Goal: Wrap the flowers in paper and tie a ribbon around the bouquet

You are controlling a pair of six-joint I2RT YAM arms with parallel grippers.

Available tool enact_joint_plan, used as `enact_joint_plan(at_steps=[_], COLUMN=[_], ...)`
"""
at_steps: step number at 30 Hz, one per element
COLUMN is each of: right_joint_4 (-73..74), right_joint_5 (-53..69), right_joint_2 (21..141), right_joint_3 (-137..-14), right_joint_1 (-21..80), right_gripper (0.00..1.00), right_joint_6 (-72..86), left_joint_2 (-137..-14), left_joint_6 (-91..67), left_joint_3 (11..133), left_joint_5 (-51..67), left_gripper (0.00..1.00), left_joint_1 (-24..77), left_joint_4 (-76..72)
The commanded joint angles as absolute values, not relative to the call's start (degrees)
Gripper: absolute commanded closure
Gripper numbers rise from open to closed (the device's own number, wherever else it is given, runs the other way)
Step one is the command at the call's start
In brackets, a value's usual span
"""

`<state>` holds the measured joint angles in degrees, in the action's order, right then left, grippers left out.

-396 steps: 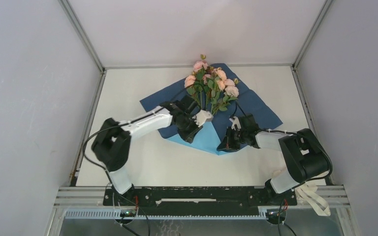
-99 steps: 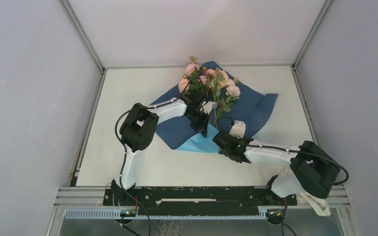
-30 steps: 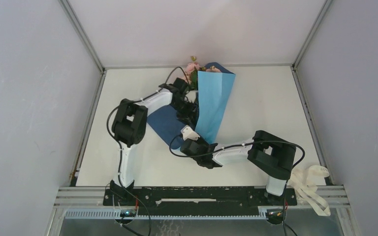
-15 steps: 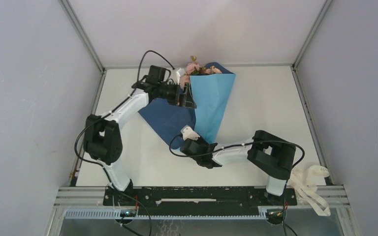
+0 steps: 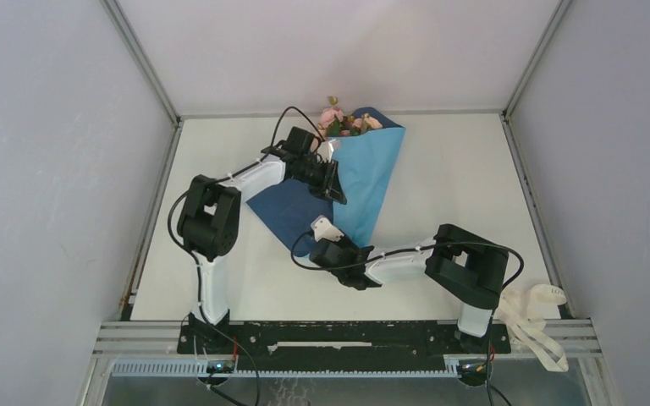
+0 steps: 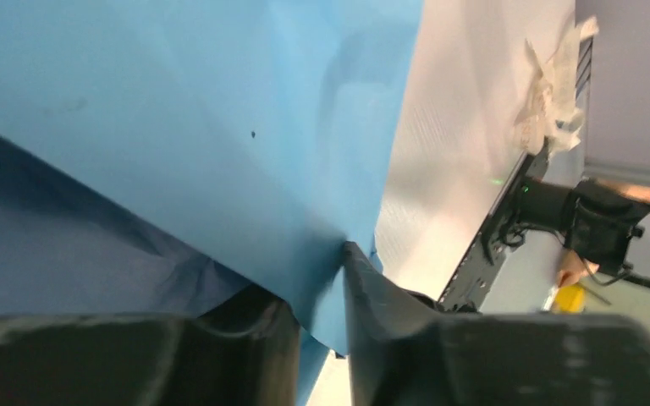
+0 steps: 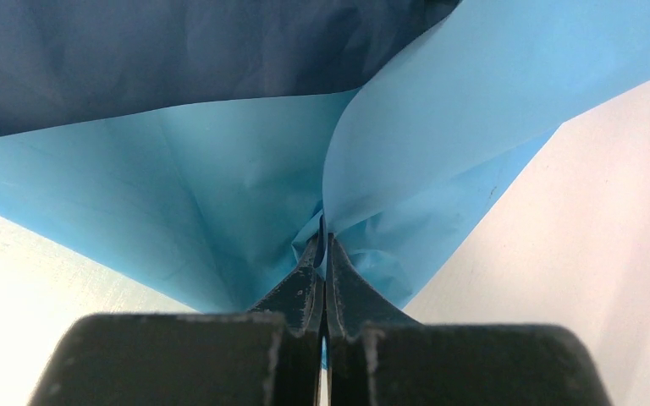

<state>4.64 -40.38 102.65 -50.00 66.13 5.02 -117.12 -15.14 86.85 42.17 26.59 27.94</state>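
The paper point(image 5: 371, 173) lies folded over the flowers point(image 5: 339, 121), its light face up beside a dark blue part point(image 5: 281, 207). Only a few pink blooms show at the far end. My left gripper point(image 5: 336, 188) is at the flap's left edge. In the left wrist view it point(image 6: 309, 275) stands partly open, with the light flap point(image 6: 220, 127) dipping between the fingers point(image 6: 372, 292). My right gripper point(image 7: 325, 241) is shut on the bunched bottom corner of the paper point(image 7: 245, 194), at the near tip point(image 5: 328, 244). The ribbon point(image 5: 535, 311) lies loose at the table's near right corner.
Grey enclosure walls and metal frame posts point(image 5: 140, 59) stand round the white table point(image 5: 465, 194). A black rail point(image 5: 338, 337) runs along the near edge by the arm bases. The ribbon point(image 6: 550, 93) and that rail also show in the left wrist view.
Half a second ago my left gripper was lifted, wide open, by the blooms; it has come back down to the flap's left edge with jaws narrower. Right arm unmoved; the flap's far edge has shifted slightly toward the near side.
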Motion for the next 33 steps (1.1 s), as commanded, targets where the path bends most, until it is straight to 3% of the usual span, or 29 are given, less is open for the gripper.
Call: enact_joint_plan(at_steps=[1,2,3,8,14,18,24,28,33], right_joint_4=[7.15,7.37,7.52,9.22,12.78,15.57,20.07,16.63,7.31], right_joint_5=[-34.69,-34.84,-34.96,-36.34,-36.08,-32.96,-20.06,-5.34,1.26], right_joint_2=[104.57,104.4,104.08,101.14,94.3,90.46,80.09,72.29,74.86], right_joint_3=[-50.19,-50.19,-50.19,-50.19,-50.18,-50.19,-50.19,-49.85,-48.43], right_joint_1=[66.97,66.99,67.02,67.33,67.8,68.28,68.04,62.39,53.43], right_gripper=[1.0,1.0,1.0,0.9,0.67,0.6,0.58,0.58,0.61], right_joint_6=[7.03,6.95,6.88,6.53,5.0,3.32,0.46,3.38,10.83], left_joint_2=[-113.19,-112.85,-112.53,-112.63,-117.49,-120.84,-121.83,-122.81,-123.06], left_joint_6=[-14.06,-13.66,-13.33,-13.47,-14.32,-14.58,-14.76,-15.1,-14.93], left_joint_3=[89.67,89.21,88.76,85.69,83.89,82.7,80.94,81.19,81.47], left_joint_5=[46.04,46.02,45.95,41.41,36.42,36.02,34.98,35.11,35.3], left_gripper=[0.9,0.99,1.0,1.0,1.0,1.0,1.0,1.0,1.0], left_joint_1=[26.99,26.84,26.57,22.85,19.16,18.9,18.65,18.06,17.51], left_joint_4=[26.11,26.34,26.76,27.65,27.38,27.3,26.32,26.27,26.83])
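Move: The light-blue flap's edge already lies between my left hand's half-closed fingers. From that hand, the flowers' blooms are some 23 cm straight ahead and 5 cm lower, and the open dark-blue side of the paper is about 13 cm left, 2 cm ahead and 8 cm down. My shut right hand is at the paper's bottom end, directly at its fingertips; the flap edge is roughly 7 cm ahead of it, level sideways and 7 cm up. I finish shutting my left fingers on the flap's edge, lift it barely a centimetre, then draw it about 7 cm left and slightly forward, going down some 7 cm towards the dark-blue side. Meanwhile my right hand opens partway off the paper's bottom end, backs away, then climbs to about 13 cm up, rolling some 30 degrees so its left side rises. ##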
